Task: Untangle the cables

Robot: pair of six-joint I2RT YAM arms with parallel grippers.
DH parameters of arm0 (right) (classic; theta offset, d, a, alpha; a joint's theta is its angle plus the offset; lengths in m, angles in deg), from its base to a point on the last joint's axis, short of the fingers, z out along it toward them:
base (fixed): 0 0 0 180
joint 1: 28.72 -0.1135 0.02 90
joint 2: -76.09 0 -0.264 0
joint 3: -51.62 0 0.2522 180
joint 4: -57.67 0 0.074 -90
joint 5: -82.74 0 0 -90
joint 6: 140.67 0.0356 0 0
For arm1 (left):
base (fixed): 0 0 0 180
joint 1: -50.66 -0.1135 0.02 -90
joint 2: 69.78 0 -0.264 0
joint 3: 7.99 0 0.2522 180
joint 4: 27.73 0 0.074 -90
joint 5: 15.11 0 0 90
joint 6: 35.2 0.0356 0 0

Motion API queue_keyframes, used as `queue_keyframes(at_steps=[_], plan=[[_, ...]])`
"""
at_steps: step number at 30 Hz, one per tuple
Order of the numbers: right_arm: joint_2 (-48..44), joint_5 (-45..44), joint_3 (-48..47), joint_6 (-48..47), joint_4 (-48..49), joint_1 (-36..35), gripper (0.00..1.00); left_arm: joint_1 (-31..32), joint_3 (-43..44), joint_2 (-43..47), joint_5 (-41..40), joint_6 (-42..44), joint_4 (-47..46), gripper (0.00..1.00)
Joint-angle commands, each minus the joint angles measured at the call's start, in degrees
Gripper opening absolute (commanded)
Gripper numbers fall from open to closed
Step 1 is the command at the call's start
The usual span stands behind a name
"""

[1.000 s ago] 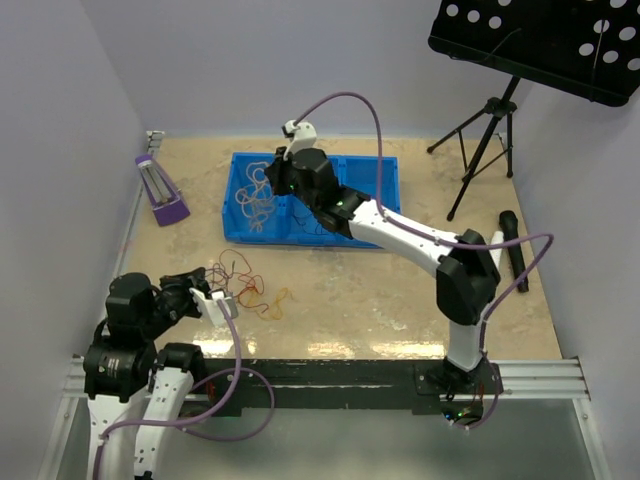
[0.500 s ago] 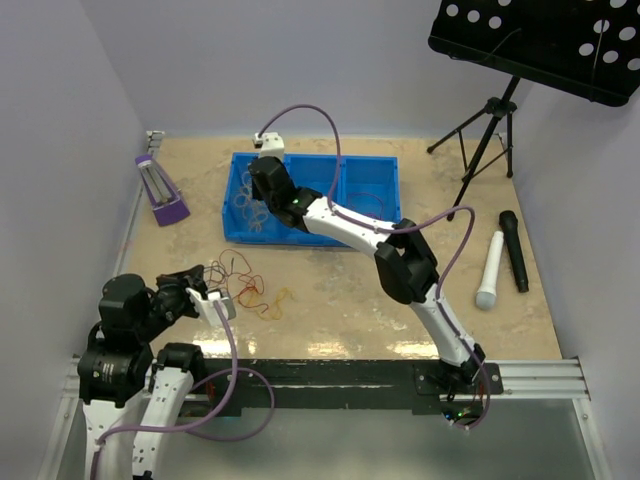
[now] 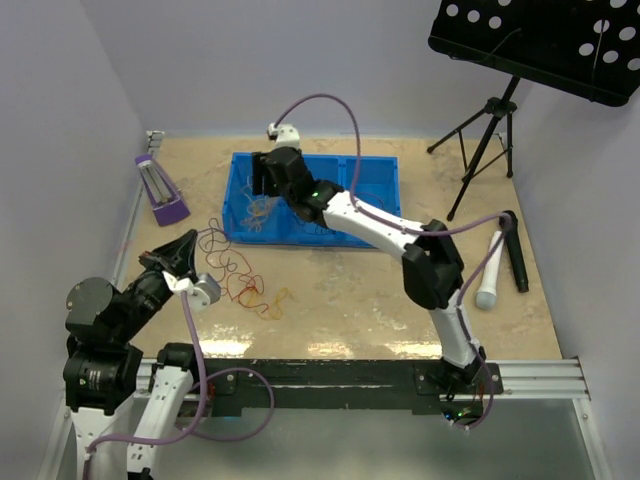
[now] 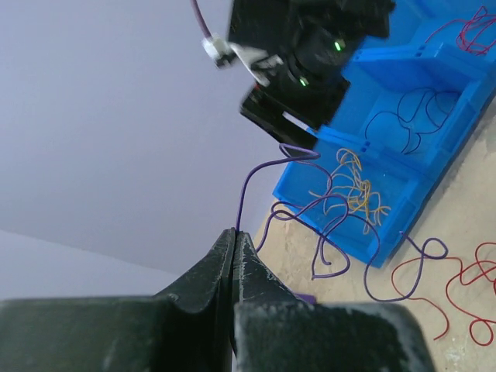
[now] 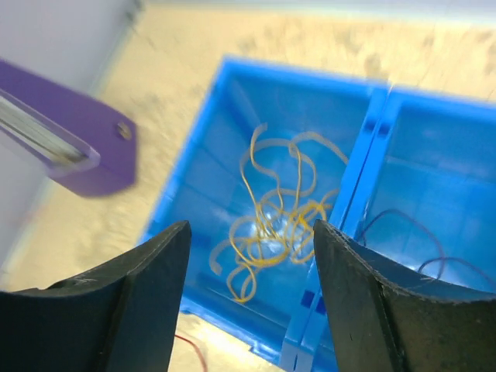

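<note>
My left gripper (image 4: 235, 232) is shut on the end of a thin purple cable (image 4: 325, 225) that loops down toward the table. In the top view the left gripper (image 3: 186, 244) is raised just left of the loose tangle of red and orange cables (image 3: 246, 286) on the table. My right gripper (image 5: 252, 232) hangs open and holds nothing, above the left compartment of the blue bin (image 5: 194, 174), where yellow cables (image 5: 280, 213) lie. From above, the right gripper (image 3: 262, 180) is over the bin (image 3: 380, 170). Black cables (image 4: 418, 116) and red cables (image 4: 473, 31) lie in the other compartments.
A purple wedge-shaped object (image 3: 160, 192) stands left of the bin. A white microphone (image 3: 490, 270) and a black microphone (image 3: 516, 250) lie at the right. A tripod music stand (image 3: 488, 140) stands at the back right. Walls close in on the left and back.
The right gripper has opened over the bin's left compartment. The left arm has pulled up and back, lifting the purple cable out of the tangle.
</note>
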Motion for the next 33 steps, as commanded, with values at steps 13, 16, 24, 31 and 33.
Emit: queue_keyframes(at_steps=[13, 16, 24, 31, 33], plan=[[-40.9, -4.5, 30.7, 2.8, 11.3, 8.8, 0.67, -0.2, -3.9, -16.8, 17.1, -10.1, -24.8, 0.00], [-47.3, -6.1, 36.5, 4.0, 12.4, 8.8, 0.66, 1.0, -4.3, -24.5, 20.2, -12.0, -33.0, 0.03], [-56.9, -7.2, 46.2, 7.7, 12.1, 8.8, 0.65, 12.6, 0.0, -43.2, 13.9, -13.0, -49.3, 0.03], [-58.3, -6.9, 46.6, 8.4, 11.3, 8.9, 0.65, 16.6, 6.7, -60.5, 6.1, -17.3, -56.4, 0.00], [-58.8, -7.0, 46.8, 8.7, 11.5, 8.8, 0.65, 16.6, 7.4, -64.3, 2.1, -17.4, -59.5, 0.00]])
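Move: The left hand holds the purple cable high up. The blue box's middle compartment, where the cable is headed, lies about 29 cm ahead of this hand, 20 cm to its right and 33 cm below. The yellow cable in the left compartment is roughly 28 cm ahead and 5 cm right, the red cable on the table some 6 cm ahead and 2 cm right. From the open right hand, the middle compartment is about 3 cm ahead, 12 cm right and 15 cm below. Still pinching the purple cable, the left hand carries it forward about 21 cm and right some 17 cm towards the middle compartment, slow at first, then faster and sinking about 7 cm, turning clockwise and tipping down. The empty right hand, fingers kept open, rises off the left compartment while swinging some 23 cm right and drawing back, clearing the way, then stops. ##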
